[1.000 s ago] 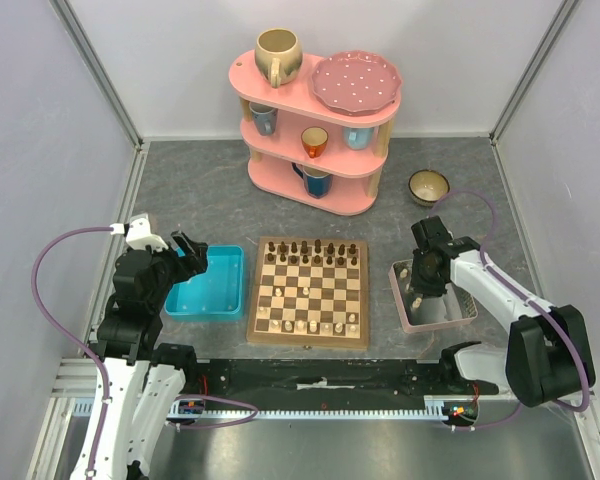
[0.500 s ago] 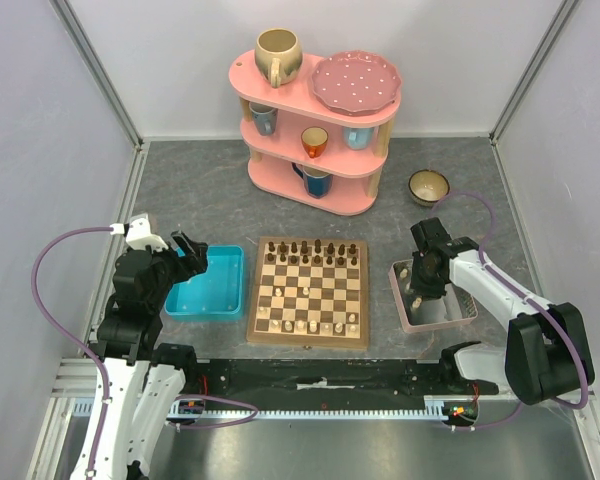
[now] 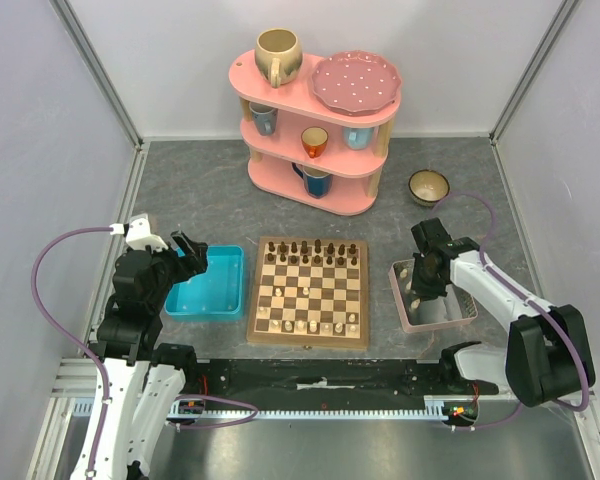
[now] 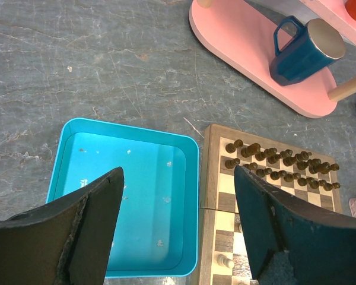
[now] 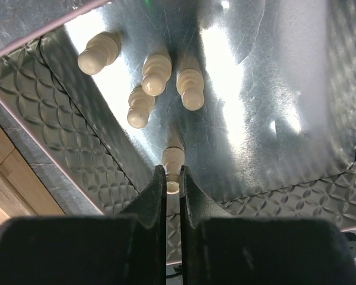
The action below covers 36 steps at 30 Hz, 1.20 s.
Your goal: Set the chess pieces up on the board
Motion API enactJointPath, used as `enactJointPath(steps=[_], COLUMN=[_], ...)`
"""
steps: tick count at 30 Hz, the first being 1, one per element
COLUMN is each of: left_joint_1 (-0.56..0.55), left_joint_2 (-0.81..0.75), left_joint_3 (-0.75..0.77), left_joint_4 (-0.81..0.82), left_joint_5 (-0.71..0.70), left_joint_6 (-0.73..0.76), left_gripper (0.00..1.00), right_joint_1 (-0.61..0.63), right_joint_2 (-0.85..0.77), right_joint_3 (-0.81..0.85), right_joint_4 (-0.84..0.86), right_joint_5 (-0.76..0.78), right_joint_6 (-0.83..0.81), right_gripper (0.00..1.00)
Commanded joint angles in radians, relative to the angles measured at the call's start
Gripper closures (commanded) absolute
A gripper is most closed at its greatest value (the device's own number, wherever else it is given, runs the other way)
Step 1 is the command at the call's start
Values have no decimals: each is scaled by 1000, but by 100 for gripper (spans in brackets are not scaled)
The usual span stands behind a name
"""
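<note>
The board (image 3: 310,296) lies at the table's centre, with dark chessmen (image 3: 310,252) along its far rows and several cream chess pieces (image 3: 305,325) along its near rows. My right gripper (image 3: 417,290) reaches down into the clear pink-rimmed tray (image 3: 460,310). In the right wrist view the right gripper (image 5: 172,173) is shut on one standing cream piece (image 5: 173,155). Several other cream pieces (image 5: 156,74) stand loose further in on the tray floor (image 5: 273,71). My left gripper (image 4: 178,172) hangs open and holds nothing above the turquoise tray (image 4: 124,196). The board edge (image 4: 212,178) lies to its right.
A pink three-tier shelf (image 3: 315,130) with cups and a plate stands behind the board, and a blue mug (image 4: 305,52) sits on its lowest tier. A small bowl (image 3: 429,186) rests at the far right. Enclosure walls close off both sides.
The right gripper's jaws have closed on a cream piece in the pink-rimmed tray. The left arm has not moved.
</note>
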Motion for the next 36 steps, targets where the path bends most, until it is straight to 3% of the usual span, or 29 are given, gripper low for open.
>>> enactJointPath(steps=[1, 11, 17, 27, 36], left_joint_1=[5, 5, 5, 5, 5], left_joint_2=[-10, -7, -7, -5, -2], left_joint_3=[-4, -4, -4, -4, -5], left_joint_4=[43, 44, 44, 44, 44], left_joint_5=[10, 13, 13, 16, 16], left_joint_6=[-1, -1, -1, 2, 2], left_gripper=[19, 19, 19, 19, 19], right_joint_1=[-5, -7, 28, 454, 686], right_joint_2=[-37, -106, -103, 70, 251], right_joint_3=[25, 219, 317, 482, 523], right_joint_4=[-35, -176, -221, -221, -166], right_joint_5=[18, 133, 83, 81, 69], right_joint_6=[2, -10, -1, 151, 209], right_gripper=[95, 98, 99, 99, 99])
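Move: The right gripper, already shut on a white pawn in the clear tray, takes it to the board's near right part, about 19 cm to its left and 4 cm back, at nearly its own height. On the board, the right-edge second-row pawn is some 16 cm left and 5 cm back; the near row's end piece is 16 cm left and 8 cm back. From the left gripper, that spot lies roughly 31 cm right, 8 cm back and 20 cm below. Keep the right fingers shut on the white pawn and lift it out of the tray, easing slightly forward as it rises about 11 cm. Then swing it some 17 cm left over the tray's side to the board, turning the hand about 25 degrees counter-clockwise, drawing back a little and sinking nearly 3 cm towards the near right part. ##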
